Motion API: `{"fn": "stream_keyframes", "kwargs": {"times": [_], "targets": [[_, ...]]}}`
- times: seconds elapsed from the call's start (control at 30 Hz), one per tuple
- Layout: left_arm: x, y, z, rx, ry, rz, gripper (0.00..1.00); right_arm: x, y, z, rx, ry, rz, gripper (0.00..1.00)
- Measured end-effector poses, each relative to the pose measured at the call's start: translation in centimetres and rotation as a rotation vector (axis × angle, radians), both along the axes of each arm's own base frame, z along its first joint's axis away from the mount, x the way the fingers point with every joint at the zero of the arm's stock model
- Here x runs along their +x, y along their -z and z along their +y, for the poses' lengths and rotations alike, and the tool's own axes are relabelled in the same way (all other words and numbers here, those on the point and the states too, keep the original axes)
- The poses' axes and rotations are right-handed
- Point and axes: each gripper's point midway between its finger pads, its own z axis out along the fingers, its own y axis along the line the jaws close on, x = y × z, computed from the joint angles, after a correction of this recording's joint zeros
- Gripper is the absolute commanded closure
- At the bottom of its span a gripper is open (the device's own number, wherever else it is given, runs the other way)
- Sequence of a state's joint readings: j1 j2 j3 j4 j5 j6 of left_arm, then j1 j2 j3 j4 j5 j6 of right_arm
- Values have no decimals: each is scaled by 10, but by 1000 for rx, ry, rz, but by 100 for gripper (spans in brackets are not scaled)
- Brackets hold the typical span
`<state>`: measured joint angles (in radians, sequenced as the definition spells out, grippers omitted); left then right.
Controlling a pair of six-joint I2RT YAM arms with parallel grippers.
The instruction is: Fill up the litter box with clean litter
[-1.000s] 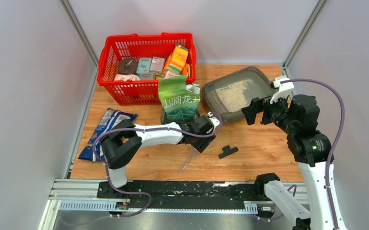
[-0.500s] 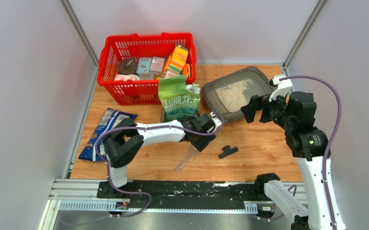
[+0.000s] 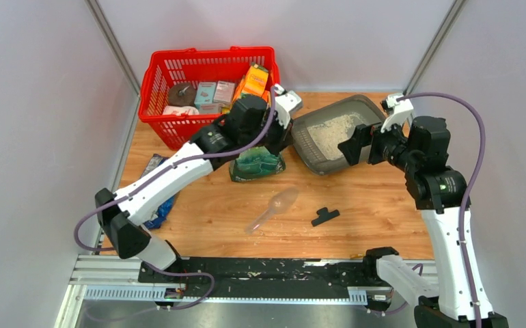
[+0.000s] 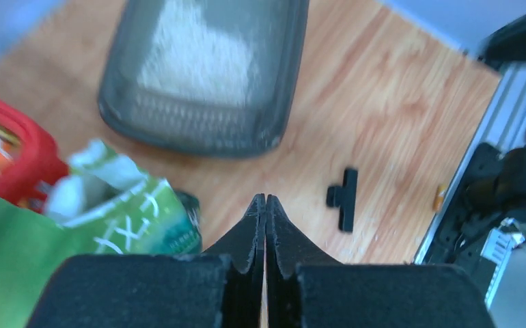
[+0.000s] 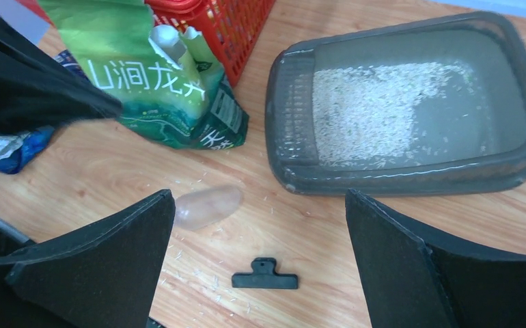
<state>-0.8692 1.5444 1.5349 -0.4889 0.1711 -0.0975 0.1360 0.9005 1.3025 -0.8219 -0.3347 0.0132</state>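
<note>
The dark grey litter box (image 3: 301, 137) sits at the back right of the table, with a thin patch of pale clean litter (image 3: 330, 133) in it. Both also show in the right wrist view, the litter box (image 5: 281, 102) and the litter (image 5: 369, 109). My left gripper (image 4: 266, 198) is shut on nothing, raised over the green pouch (image 3: 257, 162) just left of the box. My right gripper (image 5: 260, 195) stands open and empty above the table, near the box's front right edge. A clear plastic scoop (image 3: 274, 208) lies loose on the wood.
A black clip (image 3: 324, 216) lies right of the scoop. The red basket (image 3: 205, 133) of goods stands at the back left. A blue foil bag (image 3: 152, 179) lies at the left edge, partly under my left arm. Loose grains dot the wood near the clip.
My left arm rose from the scoop and swung back over the green pouch, its gripper closing empty. The scoop stays on the table. My right gripper edged toward the litter box.
</note>
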Motion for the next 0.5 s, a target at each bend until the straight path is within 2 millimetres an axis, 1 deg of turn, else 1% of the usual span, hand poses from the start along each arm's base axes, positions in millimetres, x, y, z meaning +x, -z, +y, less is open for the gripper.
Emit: {"fn": "stream_keyframes", "kwargs": {"times": [0.03, 0.07, 0.1, 0.13, 0.17, 0.2, 0.23, 0.27, 0.33, 0.4, 0.47, 0.5], "targets": [[2, -23, 1, -39, 6, -39, 81, 1, 1, 3, 11, -9, 8, 0], [2, -38, 1, -63, 19, -69, 73, 1, 2, 5, 21, -17, 18, 0], [0, -50, 0, -85, 41, -90, 58, 3, 4, 7, 29, -25, 30, 0], [-4, -56, -2, -95, 68, -104, 54, 4, 6, 9, 33, -30, 39, 0], [-10, -54, -4, -90, 99, -102, 51, 5, 10, 9, 35, -30, 49, 0], [-16, -44, -5, -68, 126, -99, 49, 5, 15, 9, 33, -28, 63, 0], [-22, -30, -5, -30, 151, -93, 46, 5, 19, 9, 31, -27, 72, 0], [-29, -11, -5, 19, 178, -75, 45, 4, 20, 9, 31, -28, 74, 0], [-43, 35, -5, 134, 228, -22, 38, 2, 20, 8, 29, -24, 69, 0], [-54, 89, -2, 272, 266, 48, 36, -2, 18, 6, 29, -21, 52, 0], [-59, 127, 2, 380, 275, 103, 35, -9, 16, 5, 32, -20, 32, 0], [-58, 144, 5, 427, 274, 122, 35, -13, 15, 4, 34, -19, 23, 0]]}}
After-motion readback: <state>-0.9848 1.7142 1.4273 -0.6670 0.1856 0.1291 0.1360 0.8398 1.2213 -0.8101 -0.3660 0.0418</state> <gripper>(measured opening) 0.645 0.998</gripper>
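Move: The clear scoop on the table lies about 26 cm below the left hand's shut, empty fingers, roughly 8 cm back and 3 cm to its left. From that hand the green litter bag stands some 7 cm ahead and 8 cm left, its middle 17 cm lower; the black clip is about 10 cm back and 12 cm right, at table level. From the right hand the scoop is some 20 cm left, 6 cm back and 31 cm down. Towards the clear scoop, the left hand's shut fingers spread to well over half their range. The hand first lifts about 5 cm, then sweeps down and back to the scoop, ending some 14 cm lower and 6 cm back from its start. The wrist tips the fingers more steeply down by roughly 25 degrees while turning some 15 degrees clockwise, still short of touching. ##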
